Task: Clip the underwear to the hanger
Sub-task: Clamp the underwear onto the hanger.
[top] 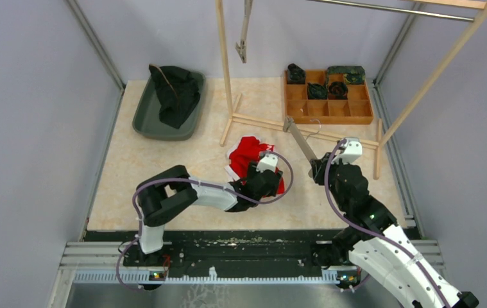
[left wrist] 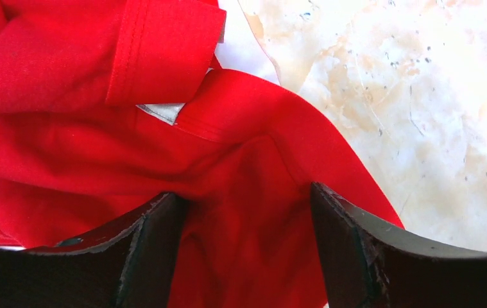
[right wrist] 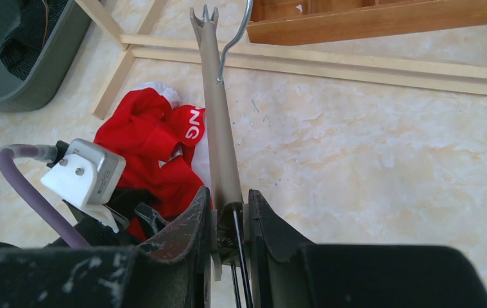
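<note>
The red underwear (top: pixel 246 151) lies crumpled on the table's middle, with a white waistband edge showing. My left gripper (top: pixel 263 183) is down on its near side. In the left wrist view the left gripper (left wrist: pixel 247 205) is open, and the underwear (left wrist: pixel 99 128) bunches between and beyond its dark fingers (left wrist: pixel 157 244). The hanger (top: pixel 301 144) is a beige bar with a wire hook, slanting up to the left. My right gripper (top: pixel 317 168) is shut on its near clip end. In the right wrist view the hanger (right wrist: pixel 218 128) runs straight away from the right gripper (right wrist: pixel 229 205), beside the underwear (right wrist: pixel 144 138).
A grey bin (top: pixel 144 112) holding dark clothing stands at the back left. A wooden clothes rack (top: pixel 224 70) spans the back, with its base rails (top: pixel 260 122) on the table and a clip hanger (top: pixel 244 38) dangling from it. A wooden compartment tray (top: pixel 327 110) sits at the back right.
</note>
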Controlling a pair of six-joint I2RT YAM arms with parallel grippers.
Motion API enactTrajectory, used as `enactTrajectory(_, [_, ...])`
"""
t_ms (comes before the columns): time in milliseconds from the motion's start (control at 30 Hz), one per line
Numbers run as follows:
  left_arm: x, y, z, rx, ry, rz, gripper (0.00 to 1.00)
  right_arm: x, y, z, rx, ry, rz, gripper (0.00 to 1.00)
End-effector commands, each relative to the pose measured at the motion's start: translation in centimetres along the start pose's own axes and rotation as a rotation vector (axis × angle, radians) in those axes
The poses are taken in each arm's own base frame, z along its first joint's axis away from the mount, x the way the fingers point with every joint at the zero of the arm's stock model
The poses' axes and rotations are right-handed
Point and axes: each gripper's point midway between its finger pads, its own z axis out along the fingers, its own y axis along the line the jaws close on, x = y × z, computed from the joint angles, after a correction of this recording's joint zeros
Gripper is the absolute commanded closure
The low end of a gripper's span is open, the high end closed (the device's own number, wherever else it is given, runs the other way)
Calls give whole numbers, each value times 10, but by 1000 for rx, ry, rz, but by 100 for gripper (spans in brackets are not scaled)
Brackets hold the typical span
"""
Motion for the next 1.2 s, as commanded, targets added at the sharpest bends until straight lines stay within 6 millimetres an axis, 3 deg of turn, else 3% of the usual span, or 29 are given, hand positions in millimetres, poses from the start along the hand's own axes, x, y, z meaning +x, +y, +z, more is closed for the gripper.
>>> enactTrajectory(0, [36,20,6,-127,69,137,25,-20,5,-1,-15,-80,44,100])
enactTrajectory(200, [57,19,6,-147,87,167,32,-20,5,-1,-13,-78,42,100])
enactTrajectory(467, [87,24,-1,-153,131,167,67,-20,4,-1,-9,-79,42,100])
enactTrajectory(600, [90,28,-5,-156,138,158,83,-20,3,-1,-7,-80,42,100])
enactTrajectory(767, [61,25,-22,-101,83,121,100,-18,4,1,-9,-72,41,100])
enactTrajectory(967, [3,10,-53,79,-51,26,100,-10,9,4,-33,-53,55,100])
enactTrajectory(1167, [-29,11,-70,144,-139,-53,100,-3,16,5,-75,-43,92,100])
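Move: The underwear lies bunched on the table under the left fingers, its waistband edge between the open tips and its middle some 3 cm ahead, 6 cm to the left and 2 cm below. The hanger's middle hangs roughly 4 cm ahead, 7 cm to the right and 15 cm above the left hand; the wooden floor bar's middle is about 12 cm ahead and 7 cm right, at table height. From the right hand the underwear lies about 5 cm ahead, 17 cm left and 19 cm below. The underwear's waistband edge gets pinched by the left hand: it creeps about 1 cm to the right and slightly down, shuts its wide-open fingers on the cloth, then draws it back and left about 5 cm or more, finally rising some 3 cm. The right hand keeps its grip on the hanger and late on sinks about 2 cm. ##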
